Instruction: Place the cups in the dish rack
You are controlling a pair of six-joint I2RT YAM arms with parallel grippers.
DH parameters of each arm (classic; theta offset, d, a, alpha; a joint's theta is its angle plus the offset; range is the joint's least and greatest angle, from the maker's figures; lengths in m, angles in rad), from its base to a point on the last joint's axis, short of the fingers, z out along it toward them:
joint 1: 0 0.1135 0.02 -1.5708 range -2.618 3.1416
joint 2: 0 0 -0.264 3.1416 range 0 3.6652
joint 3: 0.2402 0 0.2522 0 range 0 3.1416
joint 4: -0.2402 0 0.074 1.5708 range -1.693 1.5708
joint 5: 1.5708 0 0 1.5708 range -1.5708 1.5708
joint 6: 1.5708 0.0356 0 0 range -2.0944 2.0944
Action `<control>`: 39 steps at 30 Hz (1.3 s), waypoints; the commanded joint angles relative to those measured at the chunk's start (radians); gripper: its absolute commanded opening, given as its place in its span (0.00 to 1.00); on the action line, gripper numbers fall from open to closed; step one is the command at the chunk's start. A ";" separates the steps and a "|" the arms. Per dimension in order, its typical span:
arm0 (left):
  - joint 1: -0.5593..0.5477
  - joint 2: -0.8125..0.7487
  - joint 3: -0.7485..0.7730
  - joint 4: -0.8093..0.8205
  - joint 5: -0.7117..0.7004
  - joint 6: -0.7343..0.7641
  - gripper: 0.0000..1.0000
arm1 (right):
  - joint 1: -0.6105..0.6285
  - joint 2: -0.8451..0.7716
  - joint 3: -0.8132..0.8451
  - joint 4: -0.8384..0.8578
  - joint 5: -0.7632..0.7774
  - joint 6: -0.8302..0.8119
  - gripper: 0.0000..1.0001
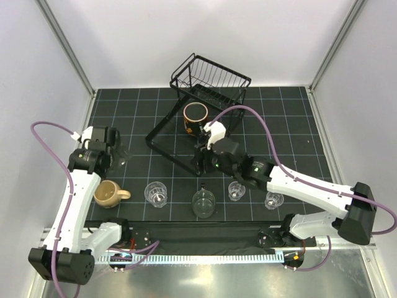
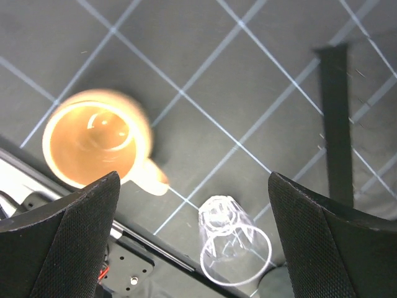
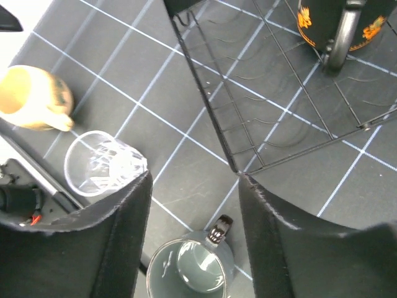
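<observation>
The black wire dish rack [image 1: 212, 79] stands at the back, with its flat lower frame [image 1: 162, 149] in front. A dark brown-rimmed mug [image 1: 195, 117] sits on the frame; it also shows in the right wrist view [image 3: 338, 25]. A beige mug [image 1: 108, 194], three clear tumblers [image 1: 156, 193] [image 1: 236, 190] [image 1: 273, 200] and a grey mug [image 1: 203, 203] stand along the near edge. My left gripper [image 1: 118, 154] is open and empty, above the beige mug [image 2: 93, 139] and a tumbler [image 2: 236, 239]. My right gripper [image 1: 200, 164] is open and empty, above the grey mug [image 3: 189, 270] by the frame's corner [image 3: 239, 171].
The black gridded mat ends in a metal rail [image 1: 205, 254] at the near side. Grey walls stand at the left, right and back. A dark bar [image 2: 335, 124] crosses the left wrist view. A tumbler [image 3: 99, 162] and the beige mug [image 3: 31, 98] lie left of my right fingers.
</observation>
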 commanded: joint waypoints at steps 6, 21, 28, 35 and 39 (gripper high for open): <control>0.133 0.008 -0.049 -0.039 -0.043 -0.075 0.95 | 0.000 -0.006 0.145 -0.169 0.046 0.045 0.79; 0.256 0.086 -0.206 0.053 0.072 -0.259 0.82 | -0.007 -0.023 0.163 -0.303 -0.015 -0.021 0.89; 0.280 0.151 -0.253 0.118 0.083 -0.329 0.72 | -0.009 -0.029 0.122 -0.277 -0.031 -0.047 0.88; 0.329 0.169 -0.290 0.145 0.055 -0.326 0.53 | -0.009 -0.084 0.082 -0.280 0.032 -0.062 0.88; 0.343 0.160 -0.312 0.158 0.063 -0.309 0.38 | -0.007 -0.081 0.080 -0.283 0.022 -0.048 0.88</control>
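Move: The tan cup stands about 7 cm back and 5 cm to the left of the left hand, some 15 cm below; a clear cup is level with it, 17 cm to its right. The grey cup lies roughly 10 cm back of the right hand, straight below otherwise by about 18 cm, with a small glass 11 cm to the grey cup's right and 3 cm farther out. Left hand sinks about 12 cm and left to the tan cup's rim, fingers narrowing; right opens, easing rightward. ##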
